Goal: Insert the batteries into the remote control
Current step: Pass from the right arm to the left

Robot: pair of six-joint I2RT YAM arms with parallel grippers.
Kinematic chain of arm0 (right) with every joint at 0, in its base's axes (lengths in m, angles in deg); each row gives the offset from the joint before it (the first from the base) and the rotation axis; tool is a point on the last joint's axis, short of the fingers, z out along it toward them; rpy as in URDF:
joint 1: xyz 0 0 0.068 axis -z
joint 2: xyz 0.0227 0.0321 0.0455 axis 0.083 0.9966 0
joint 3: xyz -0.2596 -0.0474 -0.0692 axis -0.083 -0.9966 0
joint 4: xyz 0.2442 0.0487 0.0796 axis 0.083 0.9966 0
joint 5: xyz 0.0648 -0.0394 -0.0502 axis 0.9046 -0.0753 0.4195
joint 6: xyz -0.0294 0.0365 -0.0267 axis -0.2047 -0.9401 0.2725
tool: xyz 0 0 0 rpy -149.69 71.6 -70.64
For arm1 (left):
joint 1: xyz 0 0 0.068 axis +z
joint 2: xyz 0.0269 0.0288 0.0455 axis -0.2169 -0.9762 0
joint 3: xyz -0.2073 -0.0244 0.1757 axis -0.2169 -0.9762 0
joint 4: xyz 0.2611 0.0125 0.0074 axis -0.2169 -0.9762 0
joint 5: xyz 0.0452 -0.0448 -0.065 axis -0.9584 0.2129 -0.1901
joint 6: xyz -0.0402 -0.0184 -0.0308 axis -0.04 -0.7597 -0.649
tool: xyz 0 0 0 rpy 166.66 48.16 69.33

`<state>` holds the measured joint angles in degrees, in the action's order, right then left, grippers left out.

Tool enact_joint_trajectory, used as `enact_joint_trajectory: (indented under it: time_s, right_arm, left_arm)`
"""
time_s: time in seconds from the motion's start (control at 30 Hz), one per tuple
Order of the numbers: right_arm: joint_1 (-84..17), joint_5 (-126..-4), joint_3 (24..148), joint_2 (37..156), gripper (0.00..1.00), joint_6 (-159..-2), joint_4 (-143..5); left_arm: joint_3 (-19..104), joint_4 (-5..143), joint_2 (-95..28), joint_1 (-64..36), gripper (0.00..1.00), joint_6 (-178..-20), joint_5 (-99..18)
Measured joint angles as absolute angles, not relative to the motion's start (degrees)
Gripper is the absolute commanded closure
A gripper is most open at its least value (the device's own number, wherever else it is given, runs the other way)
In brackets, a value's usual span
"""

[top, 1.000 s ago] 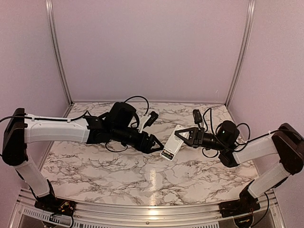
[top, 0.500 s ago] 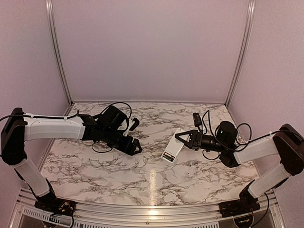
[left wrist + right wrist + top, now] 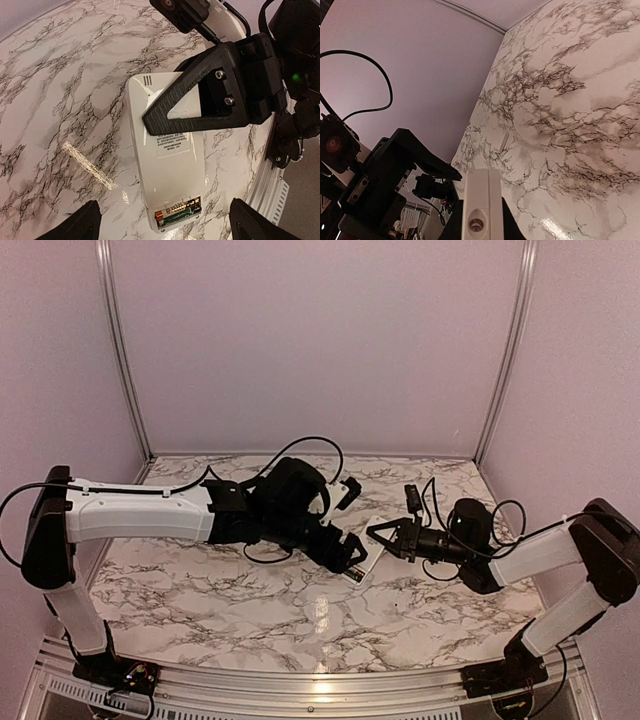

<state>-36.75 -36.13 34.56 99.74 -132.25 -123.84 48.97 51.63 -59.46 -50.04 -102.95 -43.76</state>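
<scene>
The remote control (image 3: 167,165) is held back side up above the marble, white and flat. Its battery compartment (image 3: 180,214) at the near end is uncovered, showing gold contacts and a dark greenish stick-like piece, likely one of the batteries. My right gripper (image 3: 480,220) is shut on the remote's far end, and one of its black fingers (image 3: 200,95) crosses the remote's back. My left gripper (image 3: 167,227) hovers over the compartment end, open wide, with nothing between its fingertips (image 3: 75,227). In the top view the left gripper (image 3: 350,558) covers part of the remote (image 3: 371,557).
A small flat white piece (image 3: 504,141), perhaps the battery cover, lies on the marble beyond the remote. The purple back wall (image 3: 320,340) and metal corner posts (image 3: 505,350) enclose the table. Black cables (image 3: 310,445) loop over both wrists.
My left arm, which had swung left away from the remote, has come back over its near end, and its jaws have opened wider. The right gripper has kept its hold on the remote.
</scene>
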Motion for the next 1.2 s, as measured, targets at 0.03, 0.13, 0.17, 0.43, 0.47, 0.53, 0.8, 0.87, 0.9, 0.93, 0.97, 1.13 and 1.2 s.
enact_joint_trajectory:
  time_s: [0.03,0.13,0.17,0.43,0.47,0.53,0.8,0.87,0.9,0.93,0.97,1.13,1.2]
  right_arm:
    - [-36.9,-36.3,34.6,99.7,1.0,-132.3,-123.7]
    - [-37.3,-36.8,34.6,99.7,1.0,-132.6,-123.7]
    - [-37.4,-37.0,34.6,99.7,1.0,-132.6,-123.7]
    - [-38.1,-37.4,34.6,99.7,1.0,-133.4,-122.9]
    - [-38.3,-37.4,34.6,99.7,1.0,-133.5,-122.7]
    - [-38.4,-37.6,34.7,99.7,1.0,-133.5,-122.3]
    - [-38.6,-38.8,34.8,99.7,1.0,-133.7,-121.6]
    - [-38.6,-39.4,34.9,99.7,0.93,-133.6,-121.7]
    - [-38.6,-39.8,35.0,99.7,0.86,-133.5,-121.8]
    - [-38.6,-40.0,35.2,99.7,0.78,-133.6,-121.8]
    - [-38.6,-40.1,35.2,99.7,0.69,-133.6,-121.8]
    - [-38.2,-38.2,35.3,99.7,0.42,-135.0,-121.5]
    - [-37.6,-37.3,35.3,99.7,0.37,-135.4,-121.2]
  left_arm:
    - [49.9,51.6,-60.5,-50.2,0.07,-102.7,-44.3]
    - [53.2,50.6,-64.1,-51.1,0.08,-102.2,-45.9]
    - [54.0,50.1,-64.9,-51.3,0.08,-102.1,-46.3]
    - [61.6,45.8,-70.8,-52.6,0.17,-100.7,-50.2]
    - [62.4,45.1,-71.5,-52.7,0.19,-100.5,-50.7]
    - [63.3,43.8,-72.3,-52.9,0.21,-100.1,-51.5]
    - [67.3,39.8,-74.9,-53.5,0.41,-99.0,-53.7]
    - [67.9,39.2,-75.1,-53.5,0.5,-99.8,-54.4]
    - [68.0,39.2,-75.1,-53.5,0.53,-100.3,-54.6]
    - [68.1,39.2,-75.1,-53.4,0.56,-100.3,-54.6]
    - [68.1,39.2,-75.1,-53.3,0.59,-100.3,-54.6]
    - [66.2,38.4,-75.0,-52.5,0.69,-98.3,-52.6]
    - [63.7,38.3,-74.5,-51.6,0.71,-97.0,-50.7]
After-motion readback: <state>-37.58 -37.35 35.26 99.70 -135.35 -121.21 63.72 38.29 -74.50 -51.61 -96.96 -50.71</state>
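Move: Held in the right gripper, the remote control lies just beyond and below the open left gripper: its middle some 4 cm to the right, 2 cm ahead and 3 cm down. Its open battery compartment is about 2 cm right, 1 cm back and 4 cm below; the right fingertips are roughly 5 cm ahead, 6 cm right and 2 cm down. From the right hand, the remote's middle is about 3 cm back, 2 cm left and 1 cm below. Bring the wide-open left gripper about 4 cm right and 4 cm down onto the remote, edging slightly forward and rolling some 10 degrees, then close its fingers on the remote's two long sides. Hold the right hand nearly still with its grip until the left has it, then open the right fingers while the left draws down and a little back to the left, about 3 cm. ##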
